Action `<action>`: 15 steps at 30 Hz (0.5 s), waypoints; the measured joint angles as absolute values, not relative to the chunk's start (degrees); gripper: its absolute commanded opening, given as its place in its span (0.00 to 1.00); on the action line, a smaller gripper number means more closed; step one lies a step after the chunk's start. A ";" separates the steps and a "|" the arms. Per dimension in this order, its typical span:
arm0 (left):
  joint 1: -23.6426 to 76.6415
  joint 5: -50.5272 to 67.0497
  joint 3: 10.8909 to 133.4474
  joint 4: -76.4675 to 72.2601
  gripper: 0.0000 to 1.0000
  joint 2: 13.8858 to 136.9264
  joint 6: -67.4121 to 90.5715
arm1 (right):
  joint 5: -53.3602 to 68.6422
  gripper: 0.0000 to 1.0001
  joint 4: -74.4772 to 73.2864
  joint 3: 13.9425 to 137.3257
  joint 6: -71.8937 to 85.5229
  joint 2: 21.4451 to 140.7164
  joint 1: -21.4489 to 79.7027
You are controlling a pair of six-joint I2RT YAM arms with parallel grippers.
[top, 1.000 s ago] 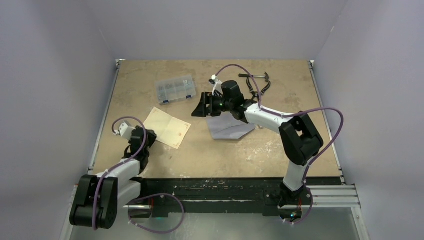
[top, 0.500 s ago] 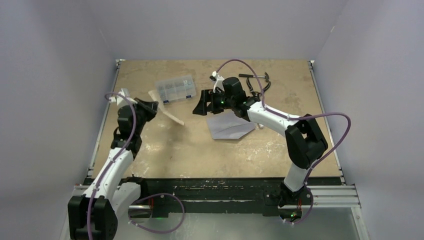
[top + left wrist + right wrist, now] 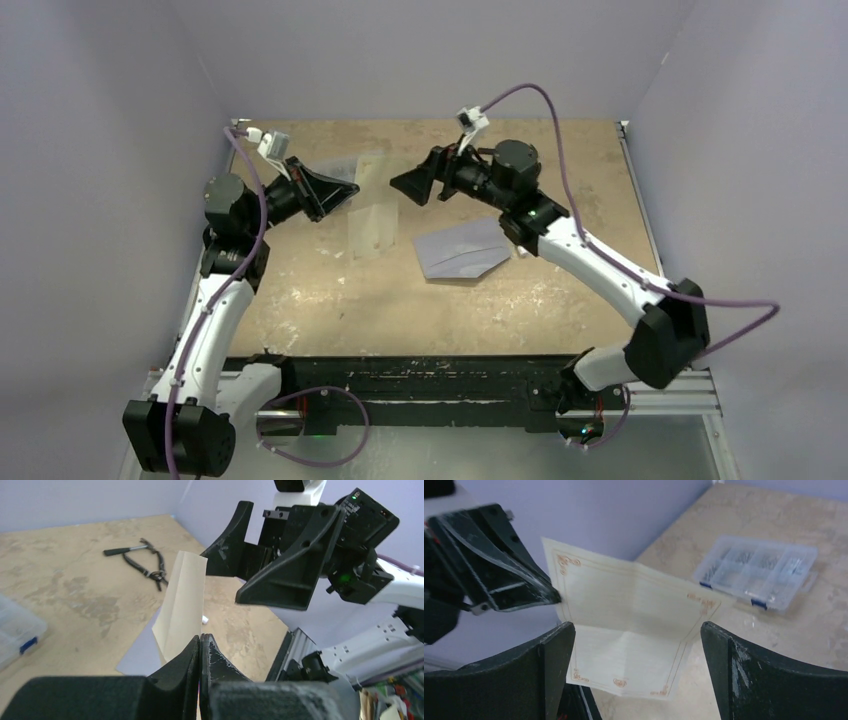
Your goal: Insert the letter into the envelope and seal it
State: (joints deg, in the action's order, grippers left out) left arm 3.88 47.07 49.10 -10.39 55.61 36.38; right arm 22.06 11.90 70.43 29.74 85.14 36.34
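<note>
My left gripper [image 3: 352, 189] is shut on one edge of the letter [image 3: 378, 222], a cream sheet with a centre crease and a thin reddish border, and holds it in the air above the table. In the left wrist view the jaws [image 3: 200, 638] pinch the letter [image 3: 182, 600] edge-on. Facing it from the right, my right gripper [image 3: 400, 186] is open, and its wrist view shows the letter [image 3: 624, 615] hanging between and beyond the spread fingers [image 3: 556, 650]. The grey-lavender envelope [image 3: 465, 250] lies flat on the table below the right arm, touched by neither gripper.
A clear plastic compartment box [image 3: 756, 570] sits on the table behind the letter. Black pliers [image 3: 145, 562] lie at the far side of the table. Purple walls close in the left, back and right sides.
The left gripper shut on the letter, lifted it off the table and carried it up toward the middle. The right gripper rose from the envelope, opened wider and turned toward the letter.
</note>
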 measured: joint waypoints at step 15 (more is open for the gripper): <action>3.88 59.02 53.91 -32.23 0.00 59.31 51.07 | 30.35 0.98 33.63 58.89 36.58 76.64 28.12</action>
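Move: My shut left fingers hold the letter; its middle lies about 5 cm to their right, 1 cm forward and some 4 cm below. The envelope is roughly 25 cm to my left hand's right, 2 cm forward and 31 cm down; the clear box is 20 cm ahead, 3 cm left, 29 cm down. From my open right hand, the letter is about 8 cm left, 1 cm back and 3 cm lower; the envelope is 12 cm right, 1 cm back, 29 cm down. Keeping the letter pinched, I lift my left hand about 7 cm and draw it back some 3 cm, turning it clockwise and tipping its fingers up a little. My right hand, still wide open, rises and swings right off the left hand, about 7 cm each way, then sinks back a couple of centimetres as its fingertips tilt up roughly 15 degrees. ##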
